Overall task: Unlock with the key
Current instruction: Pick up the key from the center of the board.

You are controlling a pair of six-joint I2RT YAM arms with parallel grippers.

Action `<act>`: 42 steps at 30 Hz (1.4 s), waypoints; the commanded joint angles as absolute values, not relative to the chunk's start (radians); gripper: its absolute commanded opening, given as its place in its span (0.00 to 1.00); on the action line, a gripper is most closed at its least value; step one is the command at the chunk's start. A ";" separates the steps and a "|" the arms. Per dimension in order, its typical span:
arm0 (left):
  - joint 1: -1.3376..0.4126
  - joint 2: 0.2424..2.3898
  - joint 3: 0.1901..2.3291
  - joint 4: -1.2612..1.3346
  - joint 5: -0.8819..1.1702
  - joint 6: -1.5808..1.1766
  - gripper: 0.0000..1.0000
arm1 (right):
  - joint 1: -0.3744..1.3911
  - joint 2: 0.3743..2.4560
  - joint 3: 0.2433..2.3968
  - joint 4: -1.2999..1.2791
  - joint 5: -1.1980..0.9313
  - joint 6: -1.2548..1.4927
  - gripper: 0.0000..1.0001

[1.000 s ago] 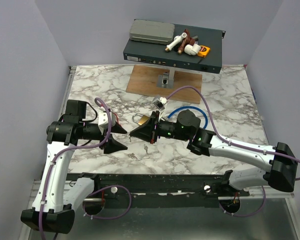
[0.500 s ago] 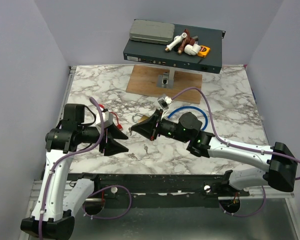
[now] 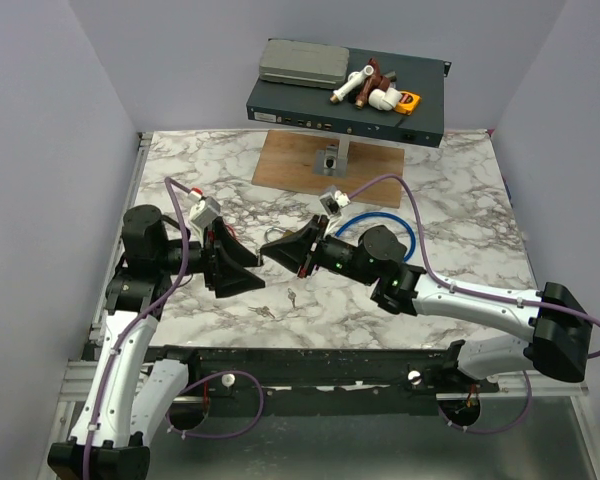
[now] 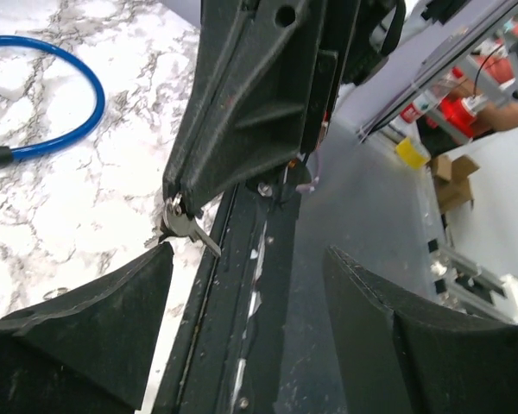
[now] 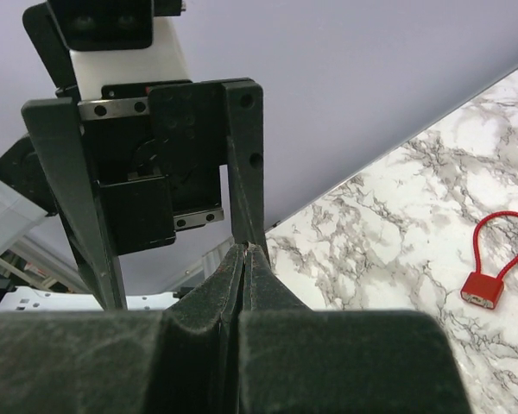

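In the left wrist view a small silver key (image 4: 188, 226) is pinched at the very tip of my right gripper (image 3: 269, 252), its blade pointing down and to the right. That gripper's fingers are pressed together in the right wrist view (image 5: 247, 250). My left gripper (image 3: 257, 271) faces it from the left, open, with its two dark fingers (image 4: 86, 328) apart and nothing between them. The key sits just above its left fingertip, above the table's front edge. Part of a padlock body shows behind the right gripper's tip.
A blue cable loop (image 4: 97, 95) lies on the marble behind the right gripper. Small loose keys (image 3: 292, 297) lie near the front. A red cable lock (image 5: 490, 263) lies on the marble. At the back stand a wooden board (image 3: 290, 160) and a dark box (image 3: 420, 105) carrying clutter.
My left gripper has risen and swung right, up to the right gripper's tip. The right gripper has shifted slightly up. The brass padlock seen earlier is now mostly hidden.
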State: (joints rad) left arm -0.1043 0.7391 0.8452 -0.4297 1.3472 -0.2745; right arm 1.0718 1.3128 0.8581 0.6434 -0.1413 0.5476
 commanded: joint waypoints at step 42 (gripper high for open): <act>-0.098 0.742 0.801 -0.102 1.225 -0.851 0.33 | 1.093 1.299 0.843 0.706 -0.087 0.455 0.01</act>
State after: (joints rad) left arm -0.1040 0.7391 0.7593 -0.0628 1.2827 -0.8398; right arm 1.0782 1.2827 0.8406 0.6712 -0.0978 0.4625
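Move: From the left hand the key, held in the right fingertips, lies about 3 cm ahead, 1 cm to the right and 1 cm higher. From the right hand the key is 1 cm back and 1 cm left. Some 28 cm beneath the left hand on the marble, one loose key lies about 5 cm right and level fore and aft, another 3 cm back and 2 cm left, and the padlock about 14 cm ahead and 4 cm right. Rising about 2 cm and easing some 1.5 cm forward, the left hand brings its tips up to the key, rolls about 15 degrees so its top tips forward, and narrows its open fingers to roughly half their starting gap. The right hand keeps its shut grip on the key, holding nearly still, then shifting about a centimetre up and to the right. Left-finger contact with the key can't be made out. ##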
